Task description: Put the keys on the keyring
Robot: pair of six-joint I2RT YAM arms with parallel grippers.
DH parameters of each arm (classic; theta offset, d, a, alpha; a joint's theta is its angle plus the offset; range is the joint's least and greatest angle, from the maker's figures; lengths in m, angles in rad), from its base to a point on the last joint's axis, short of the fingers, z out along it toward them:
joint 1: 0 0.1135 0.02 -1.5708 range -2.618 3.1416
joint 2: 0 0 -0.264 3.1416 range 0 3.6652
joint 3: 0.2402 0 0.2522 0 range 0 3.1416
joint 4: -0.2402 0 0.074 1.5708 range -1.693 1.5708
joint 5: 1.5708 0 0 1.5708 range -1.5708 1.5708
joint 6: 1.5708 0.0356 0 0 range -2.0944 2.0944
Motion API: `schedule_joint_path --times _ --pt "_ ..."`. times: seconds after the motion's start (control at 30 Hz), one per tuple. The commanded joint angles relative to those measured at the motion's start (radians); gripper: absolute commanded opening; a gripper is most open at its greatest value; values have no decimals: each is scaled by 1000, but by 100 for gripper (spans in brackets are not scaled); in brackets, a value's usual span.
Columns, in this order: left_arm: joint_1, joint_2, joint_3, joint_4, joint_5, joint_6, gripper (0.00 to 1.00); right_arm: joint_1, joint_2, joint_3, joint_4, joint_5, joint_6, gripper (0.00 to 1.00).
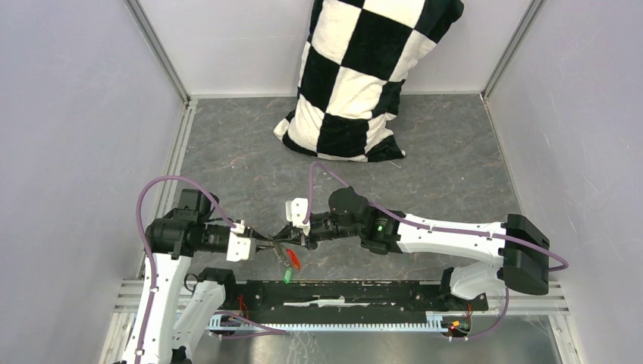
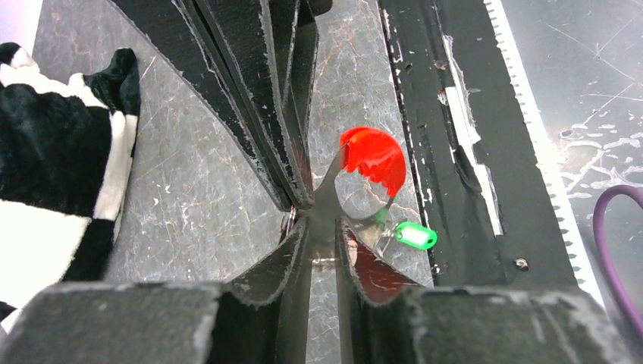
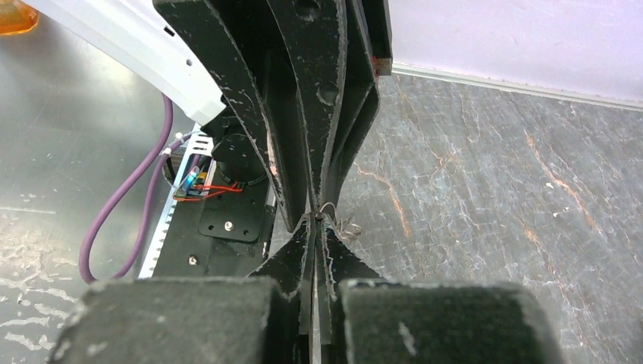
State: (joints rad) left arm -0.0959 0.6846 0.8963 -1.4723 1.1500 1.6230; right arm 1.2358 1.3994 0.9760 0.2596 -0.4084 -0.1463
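Note:
The keyring hangs between my two grippers above the grey table, just ahead of the arm bases. Its red-and-grey fob point(image 1: 293, 259) point(image 2: 373, 158) curves down and to the right. My left gripper point(image 1: 268, 244) point(image 2: 324, 227) has its jaws narrowed onto the fob's grey end. Tip to tip against it, my right gripper point(image 1: 288, 236) point(image 3: 317, 220) is shut, with a thin silver wire ring point(image 3: 334, 214) coming out at its tips. A green plastic key tag dangles just under the fob.
A black-and-white checkered pillow point(image 1: 356, 76) point(image 2: 53, 152) leans on the back wall. A black rail point(image 1: 341, 296) point(image 2: 447, 152) with a toothed white strip runs along the near edge. Grey walls close in on both sides. Purple cables point(image 1: 167, 186) loop off each arm.

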Motion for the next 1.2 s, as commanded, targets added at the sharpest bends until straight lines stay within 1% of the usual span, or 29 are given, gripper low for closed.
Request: schedule_joint_path --times 0.0,0.2,0.47,0.53,0.6,0.67,0.73,0.8,0.93,1.03,1.17 --pt "-2 -26 43 7 34 -89 24 4 -44 16 -2 8 7 0" --pt "-3 -56 56 6 44 -108 25 0 -50 29 -33 23 33 0" --pt "-2 -77 100 17 27 -127 25 -7 -75 16 -31 41 52 0" --pt "-3 -99 91 49 15 -130 27 -9 -77 18 -25 30 61 0" --pt "-3 -135 71 113 7 -152 32 -9 -74 23 -22 16 68 0" --pt "-3 -169 52 197 5 -222 37 -10 -71 29 -23 2 74 0" --pt "-2 -195 37 273 15 -311 39 -11 -69 32 -24 -5 78 0" --pt "-3 -203 30 307 30 -339 41 -10 -69 36 -22 -10 83 0" --pt "-4 -195 17 296 72 -369 47 -10 -73 43 -13 -14 91 0" --pt "-3 -191 6 255 77 -341 47 -11 -73 51 -13 -19 94 0" --pt "-4 -175 12 255 74 -368 45 -11 -73 51 -12 -21 96 0"
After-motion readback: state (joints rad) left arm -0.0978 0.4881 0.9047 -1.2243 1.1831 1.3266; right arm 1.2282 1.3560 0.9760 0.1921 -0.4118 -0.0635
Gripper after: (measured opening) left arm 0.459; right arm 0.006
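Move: Just beyond the left fingertips, about 2 cm to their right and 1 cm farther out at nearly the same height, are the keyring's small rings, held in the right hand's closed tips about 1 cm below that hand's point. From the left hand, the red handle hangs some 5 cm right, 2 cm back and 5 cm below; the green tag hangs about 4 cm right, 5 cm back and 6 cm below. Rising about 4 cm beside the small rings, the part-open left hand first eases back nearly 1 cm, then returns forward, rolling some 10 degrees as its fingers spread to nearly twice their gap. The right fingers stay shut on the keyring, and that hand shifts about 1 cm to its right, dipping briefly and coming back up. ##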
